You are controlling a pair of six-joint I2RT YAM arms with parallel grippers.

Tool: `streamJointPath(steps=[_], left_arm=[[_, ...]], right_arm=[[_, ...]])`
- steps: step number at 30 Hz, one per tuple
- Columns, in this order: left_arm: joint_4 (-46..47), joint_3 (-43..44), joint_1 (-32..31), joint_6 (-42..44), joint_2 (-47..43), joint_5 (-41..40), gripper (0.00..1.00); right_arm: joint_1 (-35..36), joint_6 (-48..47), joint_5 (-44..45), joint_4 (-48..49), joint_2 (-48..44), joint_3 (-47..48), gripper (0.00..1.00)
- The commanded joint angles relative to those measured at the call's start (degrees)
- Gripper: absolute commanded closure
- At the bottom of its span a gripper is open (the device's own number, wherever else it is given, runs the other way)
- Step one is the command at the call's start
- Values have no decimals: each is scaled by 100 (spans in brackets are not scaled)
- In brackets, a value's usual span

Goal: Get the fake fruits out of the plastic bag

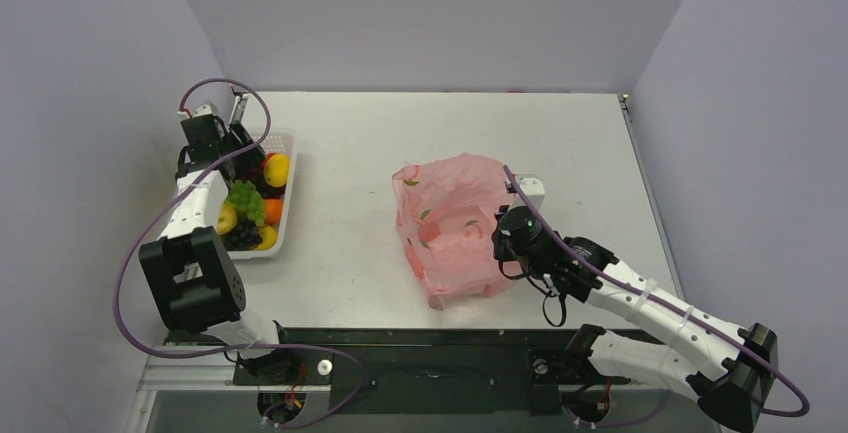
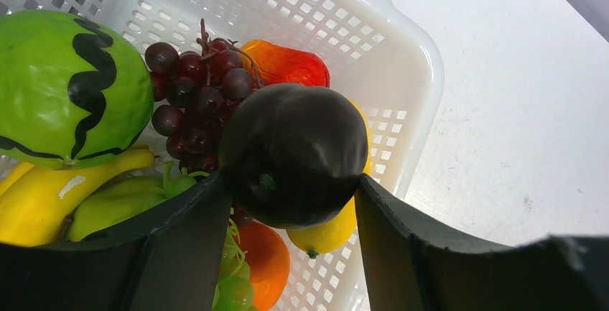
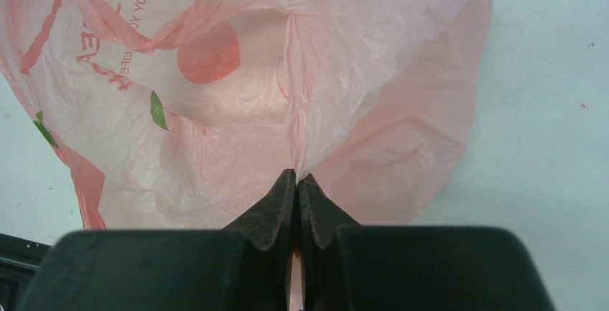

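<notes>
The pink plastic bag sits crumpled at mid-table. My right gripper is at its right side, and in the right wrist view the gripper is shut on a pinched fold of the bag's film. My left gripper hangs over the white basket, shut on a dark purple fruit that touches both fingers. Fake fruits lie in the basket below: a green melon, red grapes, a banana, a lemon and an orange. What the bag holds is hidden.
The white mesh basket stands at the table's left side, under the left gripper. Grey walls close in the table on the left, back and right. Both arm bases sit on the black rail at the near edge.
</notes>
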Motion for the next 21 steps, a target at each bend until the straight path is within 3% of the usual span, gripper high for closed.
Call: streamJointPath(steps=[1, 11, 13, 18, 21], left_arm=[[203, 101, 10, 68, -242, 15, 44], [155, 165, 50, 30, -181, 64, 42], [165, 168, 55, 37, -179, 135, 36], [195, 162, 63, 59, -163, 250, 7], [241, 132, 68, 62, -191, 277, 3]], right_arm=[[-51, 87, 7, 99, -127, 193, 100], [-44, 95, -49, 112, -51, 192, 100], [-47, 91, -61, 113, -51, 197, 100], [-48, 105, -70, 123, -46, 186, 100], [-52, 116, -72, 122, -69, 171, 100]])
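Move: The left hand still holds the dark fruit over the far right end of the basket; the open spot for it lies about 4 cm ahead, 1 cm right and 11 cm below. The mango is roughly 3 cm right, 1 cm back and 8 cm down; at about 10 cm down, the red pepper is 3 cm ahead and 1 cm left, and the purple grapes are level and 3 cm left. From the right hand that spot is some 24 cm ahead, 49 cm left and 11 cm below. Staying in place above the basket's far right end, without turning, the left hand first keeps its grip, then swings its fingers open from a little over half to nearly full width. Both pads come away from the sides of the dark fruit, letting go of it from some 8 cm above the mango. ##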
